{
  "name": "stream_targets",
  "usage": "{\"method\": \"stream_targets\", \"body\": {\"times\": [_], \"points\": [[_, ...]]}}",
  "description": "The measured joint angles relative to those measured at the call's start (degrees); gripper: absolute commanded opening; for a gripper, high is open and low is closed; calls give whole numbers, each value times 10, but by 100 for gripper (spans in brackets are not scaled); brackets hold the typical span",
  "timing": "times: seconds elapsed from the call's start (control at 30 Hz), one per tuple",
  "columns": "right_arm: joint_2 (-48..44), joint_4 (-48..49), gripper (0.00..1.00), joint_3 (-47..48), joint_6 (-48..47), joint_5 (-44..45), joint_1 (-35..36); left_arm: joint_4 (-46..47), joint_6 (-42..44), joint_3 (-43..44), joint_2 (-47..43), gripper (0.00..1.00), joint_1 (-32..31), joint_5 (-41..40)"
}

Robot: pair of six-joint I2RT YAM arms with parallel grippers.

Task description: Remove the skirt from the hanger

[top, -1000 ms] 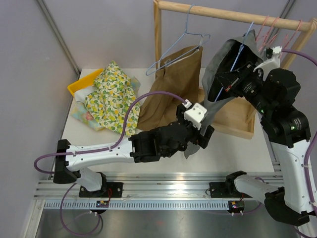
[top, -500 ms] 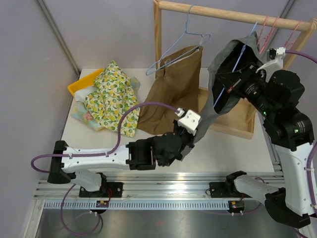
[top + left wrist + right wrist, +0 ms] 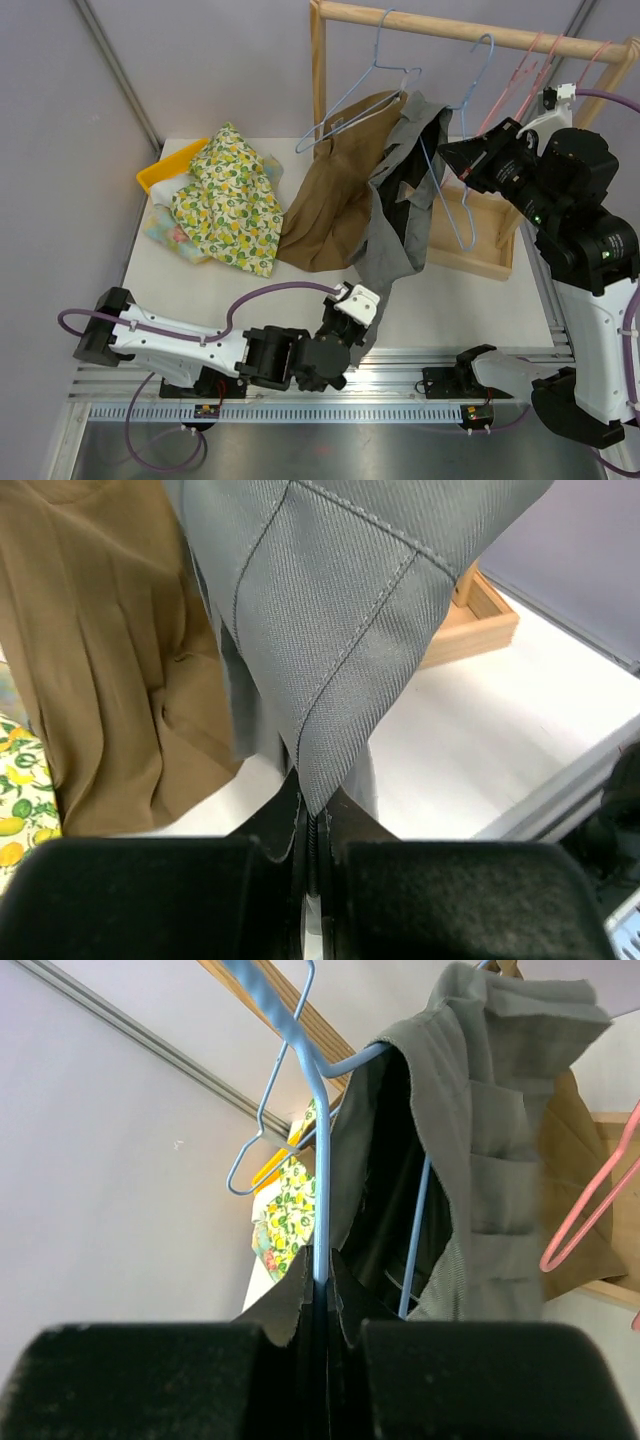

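The grey skirt (image 3: 395,225) hangs stretched from the blue wire hanger (image 3: 462,215), still draped over one of its arms. The hanger's hook is free of the wooden rail (image 3: 450,28). My left gripper (image 3: 352,332) is in the air near the table's front edge, shut on the skirt's bottom corner; the left wrist view shows the grey cloth (image 3: 340,610) pinched between the closed jaws of the left gripper (image 3: 312,825). My right gripper (image 3: 452,158) is shut on the hanger; in the right wrist view the blue wire (image 3: 318,1160) runs into the right gripper (image 3: 322,1295), with the skirt (image 3: 490,1160) beside it.
A brown garment (image 3: 340,195) hangs on a second pale blue hanger (image 3: 360,90) just left of the skirt. Pink hangers (image 3: 530,70) hang at the rail's right end. The wooden rack base (image 3: 480,255) lies behind. A lemon-print cloth (image 3: 225,195) and a yellow bin (image 3: 165,165) sit at the left.
My left gripper closed on the skirt's corner and pulled it down toward the near edge, stretching the skirt. The right gripper barely moved, and the skirt slid partway along the hanger.
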Motion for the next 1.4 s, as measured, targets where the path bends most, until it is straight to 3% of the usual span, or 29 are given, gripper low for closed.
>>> {"method": "stream_targets", "body": {"times": [0.23, 0.37, 0.5, 0.6, 0.67, 0.8, 0.93, 1.13, 1.23, 1.4], "points": [[-11, -16, 0, 0, 26, -24, -3, -36, 42, 128, 48, 0, 86, 8], [-37, -75, 0, 15, 38, -36, -3, -124, 30, 257, 91, 0, 188, 61], [-49, -144, 0, 96, 39, -25, -4, -225, -15, 362, 146, 0, 321, 136], [-58, -172, 0, 164, 37, -16, -4, -268, -38, 325, 150, 0, 381, 158], [-72, -176, 0, 186, 33, -10, -4, -283, -57, 264, 137, 0, 388, 179], [-69, -179, 0, 191, 19, -1, -4, -343, -106, 127, 66, 0, 358, 219], [-13, -169, 0, 191, -1, 9, -4, -434, -151, 68, -74, 0, 326, 216], [112, -137, 0, 234, -37, 56, -5, -504, -136, 95, -285, 0, 353, 151], [155, -123, 0, 257, -56, 91, -5, -508, -86, 142, -296, 0, 407, 134], [182, -103, 0, 271, -83, 138, -8, -482, 22, 235, -226, 0, 539, 162]]}}
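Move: My left fingers already pinch the grey skirt's low end; the pile with the lemon skirt is about 30 cm ahead of that hand, 32 left and 27 below, and the brown skirt hangs some 24 ahead, 7 left and 4 below. My right hand grips the blue hanger: the grey skirt's hanging middle is about 9 cm to its left, level with it and 10 below. From that hand the rail runs 18 ahead and 8 above; the pink hangers are 10 ahead, 8 right, level in height. Keeping my pinch on the grey skirt, I sweep my left hand forward about 22 cm and up, drop it back and down, then swing it left some 25 cm while rising towards the lemon-skirt pile, turning counter-clockwise. Meanwhile my right hand, still gripping the blue hanger, draws it back and up about 12 cm, then carries it forward past its start towards the rail. ##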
